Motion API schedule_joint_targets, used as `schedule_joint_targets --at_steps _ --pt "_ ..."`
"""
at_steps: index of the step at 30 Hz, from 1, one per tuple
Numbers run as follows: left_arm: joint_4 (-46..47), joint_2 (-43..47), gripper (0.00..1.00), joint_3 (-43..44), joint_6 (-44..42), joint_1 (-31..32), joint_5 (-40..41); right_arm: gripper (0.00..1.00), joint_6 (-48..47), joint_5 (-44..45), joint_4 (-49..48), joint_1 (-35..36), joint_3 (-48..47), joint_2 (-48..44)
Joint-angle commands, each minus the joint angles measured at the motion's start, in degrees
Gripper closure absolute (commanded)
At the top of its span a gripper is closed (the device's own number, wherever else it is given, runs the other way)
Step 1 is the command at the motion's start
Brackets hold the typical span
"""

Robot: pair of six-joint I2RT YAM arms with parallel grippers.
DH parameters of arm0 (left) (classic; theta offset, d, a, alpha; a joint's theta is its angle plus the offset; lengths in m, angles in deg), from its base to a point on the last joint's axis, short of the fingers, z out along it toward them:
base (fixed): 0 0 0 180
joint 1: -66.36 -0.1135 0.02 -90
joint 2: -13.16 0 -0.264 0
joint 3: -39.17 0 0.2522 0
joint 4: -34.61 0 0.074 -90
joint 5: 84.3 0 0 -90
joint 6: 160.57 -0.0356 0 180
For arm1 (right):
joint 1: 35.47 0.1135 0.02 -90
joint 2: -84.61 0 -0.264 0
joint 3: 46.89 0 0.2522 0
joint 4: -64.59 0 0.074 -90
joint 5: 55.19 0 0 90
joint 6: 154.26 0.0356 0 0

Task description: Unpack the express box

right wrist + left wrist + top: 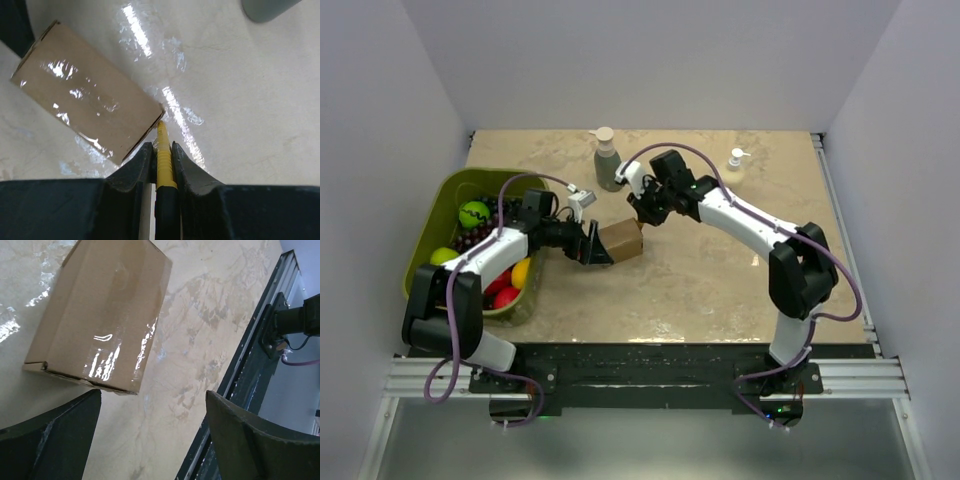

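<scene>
The express box (621, 241) is a small brown carton, taped shut, lying on the marble table near the middle. My left gripper (592, 246) is just left of it, open, and its fingers do not touch the carton. In the left wrist view the box (100, 315) lies beyond the spread gripper (152, 396), nothing between the fingers. My right gripper (645, 212) hovers at the box's far right corner, shut on a yellow-and-black tool. In the right wrist view the tool (163, 150) sits clamped in the gripper (161, 146), its yellow tip at the corner of the box (85, 107).
A green bin (435, 215) at the left holds a green ball (474, 213), dark grapes and red and yellow fruit. A grey pump bottle (607, 160) and a cream pump bottle (734, 167) stand at the back. The metal rail (260, 340) runs along the near edge.
</scene>
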Motion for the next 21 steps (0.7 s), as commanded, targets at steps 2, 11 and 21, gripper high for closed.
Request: schedule_joint_targets --at_steps 2,11,21 --pt "2.74 3.49 0.11 -1.99 3.76 0.16 -3.84 1.00 0.20 4.65 -2.27 -0.47 -4.51 -0.20" --pt "-14.84 6.48 0.11 11.09 -14.69 -0.27 5.65 1.00 4.85 8.35 -2.43 -6.71 -2.41 -9.77" --pt "-12.39 -9.40 0.09 27.27 -18.67 -0.54 6.82 1.00 23.47 -0.97 -12.46 -7.33 5.25 -16.20"
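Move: The box sits just off the left hand's open fingers, its middle about 4 cm ahead, 6 cm to the right and some 4 cm lower. From the right hand, which holds the knife, that middle is roughly 5 cm back, 5 cm to the left and 7 cm down. The grey pump bottle stands about 11 cm ahead of the right hand and 8 cm to its left; the white pump bottle, about 10 cm ahead and 22 cm to its right. The box is left alone on the table as both hands back off. The right hand, still gripping the knife, slides forward about 4 cm and right from the far right corner, then climbs some 14 cm, its wrist turning clockwise and fingertips lifting. The left, fingers still wide, eases back slightly, then swings forward and up about 9 cm each way, clear of the box's left end. ##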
